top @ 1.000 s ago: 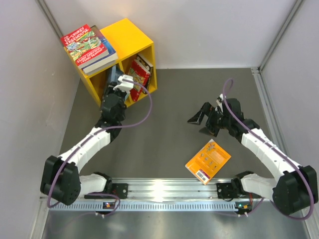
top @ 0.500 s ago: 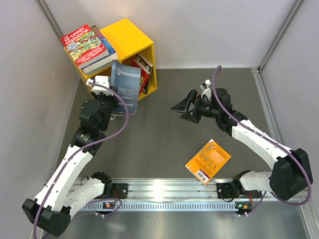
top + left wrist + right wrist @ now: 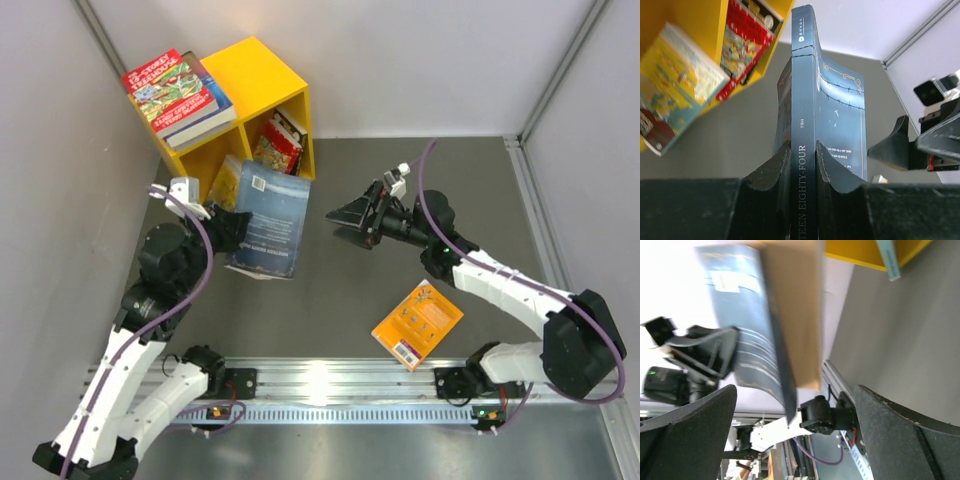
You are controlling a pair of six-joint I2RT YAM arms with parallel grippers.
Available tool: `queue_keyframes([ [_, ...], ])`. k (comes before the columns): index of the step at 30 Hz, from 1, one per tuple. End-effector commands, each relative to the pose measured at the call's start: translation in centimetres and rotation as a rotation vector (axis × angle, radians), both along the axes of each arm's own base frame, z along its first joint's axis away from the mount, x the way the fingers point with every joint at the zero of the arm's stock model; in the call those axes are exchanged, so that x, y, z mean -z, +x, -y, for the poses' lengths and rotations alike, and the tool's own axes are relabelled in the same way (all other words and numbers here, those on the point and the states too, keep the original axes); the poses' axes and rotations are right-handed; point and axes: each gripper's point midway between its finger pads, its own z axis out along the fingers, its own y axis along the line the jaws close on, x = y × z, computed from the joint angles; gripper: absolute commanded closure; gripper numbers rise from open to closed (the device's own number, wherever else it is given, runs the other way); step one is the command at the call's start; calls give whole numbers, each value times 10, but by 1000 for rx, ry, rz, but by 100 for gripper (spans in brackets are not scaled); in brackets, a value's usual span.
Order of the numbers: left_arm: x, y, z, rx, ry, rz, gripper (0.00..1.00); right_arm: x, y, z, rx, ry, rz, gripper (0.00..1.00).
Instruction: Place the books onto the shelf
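My left gripper (image 3: pixel 228 228) (image 3: pixel 803 147) is shut on the spine of a dark blue book (image 3: pixel 270 222) (image 3: pixel 837 100), which hangs in front of the yellow shelf (image 3: pixel 255 75) (image 3: pixel 690 20). My right gripper (image 3: pixel 345 222) (image 3: pixel 795 430) stands open just right of that book (image 3: pixel 750 325), its fingers wide but not yet around the book's free edge. A stack of books (image 3: pixel 178 95) lies on top of the shelf. Red books (image 3: pixel 278 145) (image 3: pixel 742 45) stand in its right compartment, and a yellow-blue book (image 3: pixel 682 95) leans in the left one. An orange book (image 3: pixel 417 325) lies flat on the table.
Grey walls close in the left, back and right sides. The metal rail (image 3: pixel 330 385) with both arm bases runs along the near edge. The shelf sits in the far left corner, its openings facing the arms.
My left arm has drawn back from the shelf's left compartment with the dark blue book, swinging it out and up. My right gripper has moved left towards the book, still open.
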Motion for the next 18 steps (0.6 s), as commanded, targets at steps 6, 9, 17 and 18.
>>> queue_keyframes([
  [6,-33,-10,11,45,-180,48,100,-50,5,-36,-60,182,88,0],
  [9,-32,-10,12,47,-212,33,100,-54,4,-57,-92,194,85,0],
  [17,-17,-19,6,22,-242,-6,100,-70,-13,-84,-169,290,89,21],
  [18,-16,-21,3,13,-242,-1,100,-69,-14,-83,-172,290,85,28],
])
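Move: The left gripper keeps its hold on the blue book's spine; the book's middle lies about 4 cm to its right, 2 cm ahead and 4 cm lower. From the open right gripper that middle is some 12 cm to the left, about level fore and aft and 3 cm higher. The red book on the shelf stands roughly 28 cm ahead of the right gripper and 15 cm left; the orange book lies about 10 cm back, 19 cm right and 26 cm below. Bring the open right gripper some 8 cm to the left and about 2 cm up, rolling it roughly 10 degrees, until its fingers straddle the free edge of the blue book opposite the spine, and begin closing them only as they arrive. Keep the left gripper's pinch on the spine, letting it sink about 3 cm and tilt slightly tip-down. ##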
